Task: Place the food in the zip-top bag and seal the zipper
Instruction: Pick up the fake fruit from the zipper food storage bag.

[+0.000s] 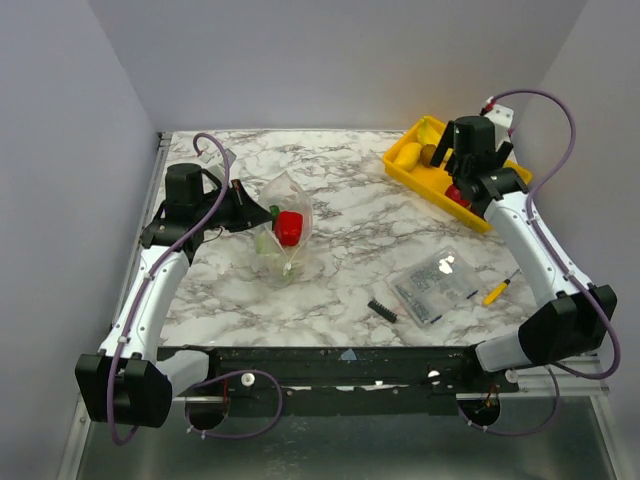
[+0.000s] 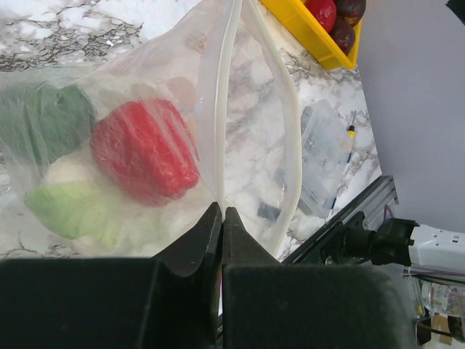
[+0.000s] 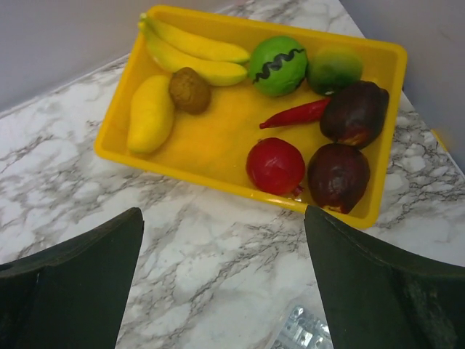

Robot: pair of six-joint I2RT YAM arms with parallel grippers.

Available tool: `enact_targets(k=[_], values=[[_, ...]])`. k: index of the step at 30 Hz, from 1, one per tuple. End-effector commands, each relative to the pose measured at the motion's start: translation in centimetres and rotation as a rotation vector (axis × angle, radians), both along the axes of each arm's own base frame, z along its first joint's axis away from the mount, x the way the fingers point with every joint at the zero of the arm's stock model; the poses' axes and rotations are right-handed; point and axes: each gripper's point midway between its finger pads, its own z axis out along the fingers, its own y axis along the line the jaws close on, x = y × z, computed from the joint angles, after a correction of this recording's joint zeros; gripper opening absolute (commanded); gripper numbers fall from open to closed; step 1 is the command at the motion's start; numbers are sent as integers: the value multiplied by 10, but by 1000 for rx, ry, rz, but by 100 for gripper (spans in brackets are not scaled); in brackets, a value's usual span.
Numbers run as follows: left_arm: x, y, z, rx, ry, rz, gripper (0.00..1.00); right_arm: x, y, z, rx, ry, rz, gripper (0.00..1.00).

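The clear zip-top bag [image 1: 283, 232] lies left of centre on the marble table, its mouth held apart. Inside it sit a red piece [image 2: 145, 149] and green pieces [image 2: 62, 207]. My left gripper [image 2: 221, 211] is shut on the bag's mouth edge, where one zipper strip [image 2: 222, 109] runs down into the fingertips. My right gripper [image 3: 223, 218] hangs open and empty above the yellow tray [image 3: 211, 138]. In the tray lie a banana [image 3: 192, 54], a kiwi [image 3: 189, 90], a green ball [image 3: 277, 65], a red chili [image 3: 298, 114], a red ball [image 3: 275, 165] and dark purple pieces [image 3: 338, 176].
A flat clear packet of small parts [image 1: 435, 285] lies near the front right, with a black ridged piece [image 1: 381, 309] to its left and a small yellow screwdriver [image 1: 497, 291] to its right. Grey walls close the table on three sides.
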Motion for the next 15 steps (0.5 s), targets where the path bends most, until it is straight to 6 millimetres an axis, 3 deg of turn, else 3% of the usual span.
enact_targets(k=[1,5,7,15], values=[[0,-6,4,-29,-7,-34,0,36,-20,-30,95,34,1,94],[-1,-7,5,-32,-11,-36,0,68,-45,-56,79,82,-55,94],[-1,-7,5,-33,-10,-38,0,87,-48,-70,148,96,-16,94],[-1,-8,3,-36,-3,-42,0,149,-35,-111,224,130,86,95]])
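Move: The brown kiwi in the yellow bin seems the next pick: about 21 cm ahead of the right hand, level with it sideways, and some 26 cm below. Also in the bin, at much the same depth, are the yellow mango 6 cm left of the kiwi, the striped green watermelon about 12 cm to its right, and the pomegranate 7 cm ahead and 6 cm right of the hand. From the left hand the kiwi lies some 33 cm ahead, 40 cm right and 22 cm down. Into the yellow bin of fruit comes the empty right hand, fingers staying wide open, swooping forward and down by about 12 cm each. It swings some 5 cm right in the first part, then runs straight forward, still sinking, while the fingers tip about 10 degrees further down and the hand's left side rises slightly. The left hand stays put, keeping its pinch on the bag's rim. ##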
